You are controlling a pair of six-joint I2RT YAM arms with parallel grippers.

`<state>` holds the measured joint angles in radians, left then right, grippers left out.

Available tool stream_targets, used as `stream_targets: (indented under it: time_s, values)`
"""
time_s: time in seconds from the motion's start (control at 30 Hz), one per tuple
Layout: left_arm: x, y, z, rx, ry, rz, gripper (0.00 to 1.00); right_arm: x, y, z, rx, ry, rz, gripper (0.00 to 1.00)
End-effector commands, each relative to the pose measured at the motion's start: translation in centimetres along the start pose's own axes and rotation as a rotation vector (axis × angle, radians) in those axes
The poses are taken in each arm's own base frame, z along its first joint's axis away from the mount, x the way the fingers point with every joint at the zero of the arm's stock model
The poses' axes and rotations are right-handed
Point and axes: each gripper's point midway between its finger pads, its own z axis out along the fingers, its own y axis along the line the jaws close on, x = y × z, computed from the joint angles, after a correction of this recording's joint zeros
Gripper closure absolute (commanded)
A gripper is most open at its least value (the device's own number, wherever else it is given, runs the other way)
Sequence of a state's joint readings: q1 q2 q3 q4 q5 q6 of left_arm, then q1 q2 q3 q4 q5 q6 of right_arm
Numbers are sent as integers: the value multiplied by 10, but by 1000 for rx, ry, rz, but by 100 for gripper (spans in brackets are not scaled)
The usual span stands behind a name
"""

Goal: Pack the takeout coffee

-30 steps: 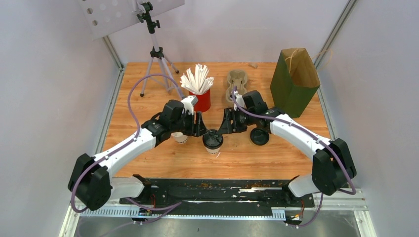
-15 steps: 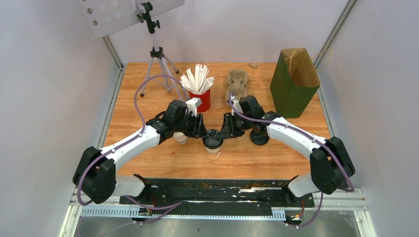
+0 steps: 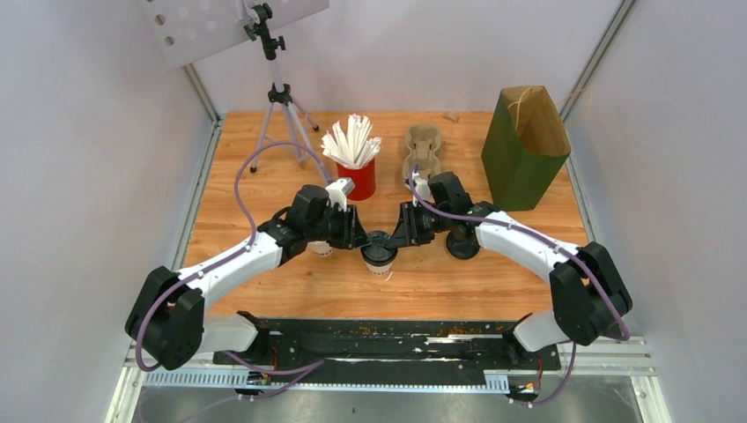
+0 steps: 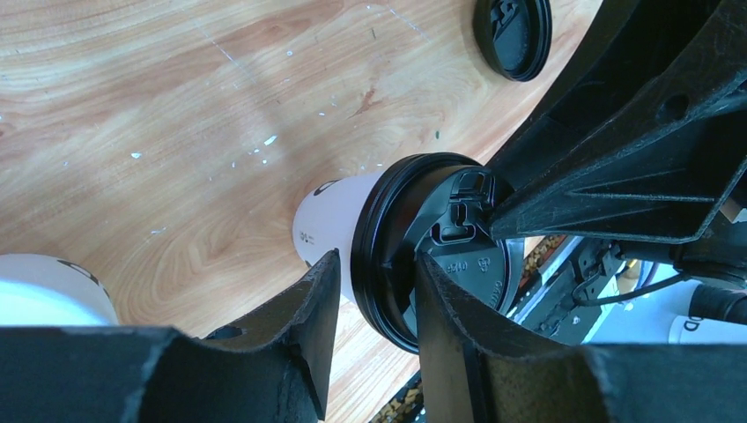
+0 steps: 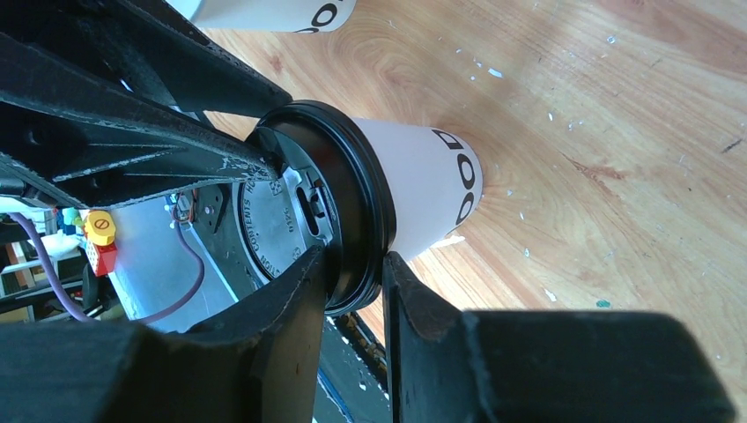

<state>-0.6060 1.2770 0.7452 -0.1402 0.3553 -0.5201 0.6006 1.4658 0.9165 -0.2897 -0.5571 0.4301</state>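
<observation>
A white paper cup with a black lid (image 3: 379, 252) stands at the table's middle front. My left gripper (image 3: 358, 231) and right gripper (image 3: 403, 230) meet over it from either side. In the left wrist view my gripper (image 4: 374, 264) straddles the lid's rim (image 4: 374, 238), one finger on the lid top, one under the rim. In the right wrist view my gripper (image 5: 355, 256) pinches the rim (image 5: 361, 203) the same way. A second white cup (image 3: 321, 248), lidless, stands under my left arm. A loose black lid (image 3: 462, 244) lies right of my right gripper.
A red cup of white straws (image 3: 357, 181) stands just behind the grippers. A beige pulp tray (image 3: 423, 150) lies behind the right gripper. An open green paper bag (image 3: 524, 145) stands at the back right, and a tripod (image 3: 282, 115) at the back left.
Both grippers were already at the lidded cup and have now closed on its lid. The cup, the lidless cup and the loose lid have stayed in place.
</observation>
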Motion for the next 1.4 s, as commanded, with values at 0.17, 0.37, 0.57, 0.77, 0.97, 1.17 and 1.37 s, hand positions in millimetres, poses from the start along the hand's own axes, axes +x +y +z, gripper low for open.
stream_targets:
  time_s: [0.17,0.37,0.57,0.77,0.97,1.17,1.37]
  values:
    - [33,17,-9,-84,75,-99,55,4,-35,9,95,66,-95,70]
    - [-19,-3,-26,-93,-34,-25,50,-12,-16,5,38,58,-122,69]
    - [-38,-14,-36,-70,-116,-28,42,-7,-18,0,55,99,-140,64]
    - [-47,-17,-43,-78,-142,-3,36,-22,-5,-11,53,76,-151,48]
    - [-84,-26,-60,-136,-191,46,35,-27,5,-18,39,79,-153,43]
    - [-112,-32,-75,-171,-241,62,34,-27,11,-19,38,90,-152,43]
    - [-98,-19,-84,-219,-165,100,32,-40,30,-13,59,72,-157,42]
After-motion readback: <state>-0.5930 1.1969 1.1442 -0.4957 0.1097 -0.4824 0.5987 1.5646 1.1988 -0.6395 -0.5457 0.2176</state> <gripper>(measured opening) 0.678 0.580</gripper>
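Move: The lidded cup stands between my hands, my fingertips at its lid's rim. Its middle is about 4 cm to the right of my left hand, 1 cm back and 5 cm below; the empty cup is 11 cm left of that hand and 2 cm ahead, and the red tub of sticks 19 cm ahead and 2 cm left. From my right hand the lidded cup is 3 cm left, 1 cm back and 5 cm below; the spare lid lies 18 cm right, 4 cm ahead, on the table. I let go of the lid with both hands. My left hand opens and, after a slow start, climbs quickly, about 12 cm up and some 4 cm forward, drifting a little left, its fingers tipping up and swinging counter-clockwise. My right hand slides barely 1.5 cm forward, eases a little right, then lifts about 2 cm, spreading its fingers as it stays close beside the rim. ##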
